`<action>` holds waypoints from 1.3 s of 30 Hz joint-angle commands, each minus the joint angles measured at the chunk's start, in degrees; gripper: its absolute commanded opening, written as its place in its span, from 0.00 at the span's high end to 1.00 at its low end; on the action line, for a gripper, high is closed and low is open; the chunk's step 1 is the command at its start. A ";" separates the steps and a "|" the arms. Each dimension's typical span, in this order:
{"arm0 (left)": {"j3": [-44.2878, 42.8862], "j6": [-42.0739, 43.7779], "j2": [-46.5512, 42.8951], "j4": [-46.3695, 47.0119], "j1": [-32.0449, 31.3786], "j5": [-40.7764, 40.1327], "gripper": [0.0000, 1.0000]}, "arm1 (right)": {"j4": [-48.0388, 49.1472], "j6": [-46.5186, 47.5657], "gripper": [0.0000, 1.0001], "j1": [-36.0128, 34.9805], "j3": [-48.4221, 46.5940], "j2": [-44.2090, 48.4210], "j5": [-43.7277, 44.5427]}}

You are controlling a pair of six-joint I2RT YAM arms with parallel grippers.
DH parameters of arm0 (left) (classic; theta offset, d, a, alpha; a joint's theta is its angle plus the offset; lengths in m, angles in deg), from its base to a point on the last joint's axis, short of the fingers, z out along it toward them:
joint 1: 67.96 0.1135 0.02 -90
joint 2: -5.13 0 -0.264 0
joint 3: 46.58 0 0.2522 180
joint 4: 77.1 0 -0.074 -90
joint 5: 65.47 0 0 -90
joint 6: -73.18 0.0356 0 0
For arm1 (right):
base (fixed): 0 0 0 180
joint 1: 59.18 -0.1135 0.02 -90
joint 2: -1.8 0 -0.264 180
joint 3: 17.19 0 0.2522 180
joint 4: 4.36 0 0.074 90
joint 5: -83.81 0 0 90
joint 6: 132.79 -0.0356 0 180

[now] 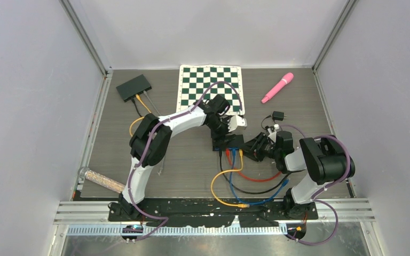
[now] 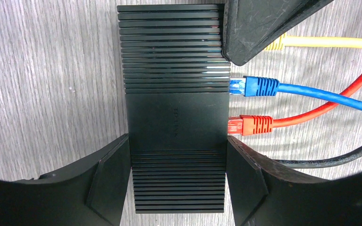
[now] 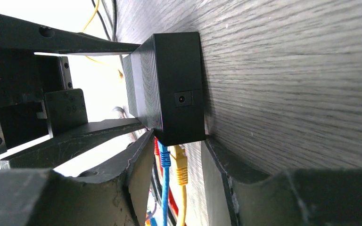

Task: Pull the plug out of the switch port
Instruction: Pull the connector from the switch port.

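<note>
The black switch (image 1: 231, 141) lies mid-table with my left gripper (image 2: 179, 160) shut on it, one finger flat against each long side. Yellow (image 2: 275, 43), blue (image 2: 259, 86) and red (image 2: 254, 125) plugs sit in its ports, and a black cable (image 2: 330, 160) runs under the right finger. My right gripper (image 3: 178, 141) is open at the switch's port-side corner (image 3: 169, 84). The yellow plug (image 3: 181, 165) and the blue plug (image 3: 165, 157) hang between its fingers, touching neither. One right finger (image 2: 259, 28) covers the switch's corner above the yellow plug.
A second black switch (image 1: 134, 87) with cables sits at the back left. A green chessboard mat (image 1: 211, 88), a pink microphone (image 1: 277, 87) and a small black adapter (image 1: 278, 116) lie behind. A clear tube (image 1: 101, 180) rests front left. Cables loop at the front (image 1: 245, 189).
</note>
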 commanded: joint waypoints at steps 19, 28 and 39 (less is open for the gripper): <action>-0.44 -1.87 -0.06 -1.61 -0.94 3.49 0.37 | 4.65 0.98 0.76 1.34 1.91 -0.44 -2.27; -0.46 -2.05 0.02 -1.57 -1.03 3.22 0.37 | 13.41 -2.12 0.73 1.56 3.59 -4.52 -4.43; 0.83 -2.52 -0.60 -0.13 -1.65 1.00 0.33 | 5.18 -1.29 0.94 1.55 -0.21 -5.39 -0.90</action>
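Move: The yellow plug in the switch port is almost between my open right fingers, about 1 cm back and 1 cm left, level with them. From that hand the blue plug is about 1 cm back and 4 cm left, and the red plug the same way but 6 cm left. The black switch's middle lies about 3 cm ahead and 5 cm left. From my left hand, clamped on the switch, the yellow plug is roughly 5 cm back and 6 cm right. I ease my right hand back just over 1 cm along the side of the plug, rolling it a few degrees, then narrow the fingers from about half open until they pinch the yellow plug from both sides right behind the port. My left hand keeps its grip across the switch, drifting back only about half a centimetre. ##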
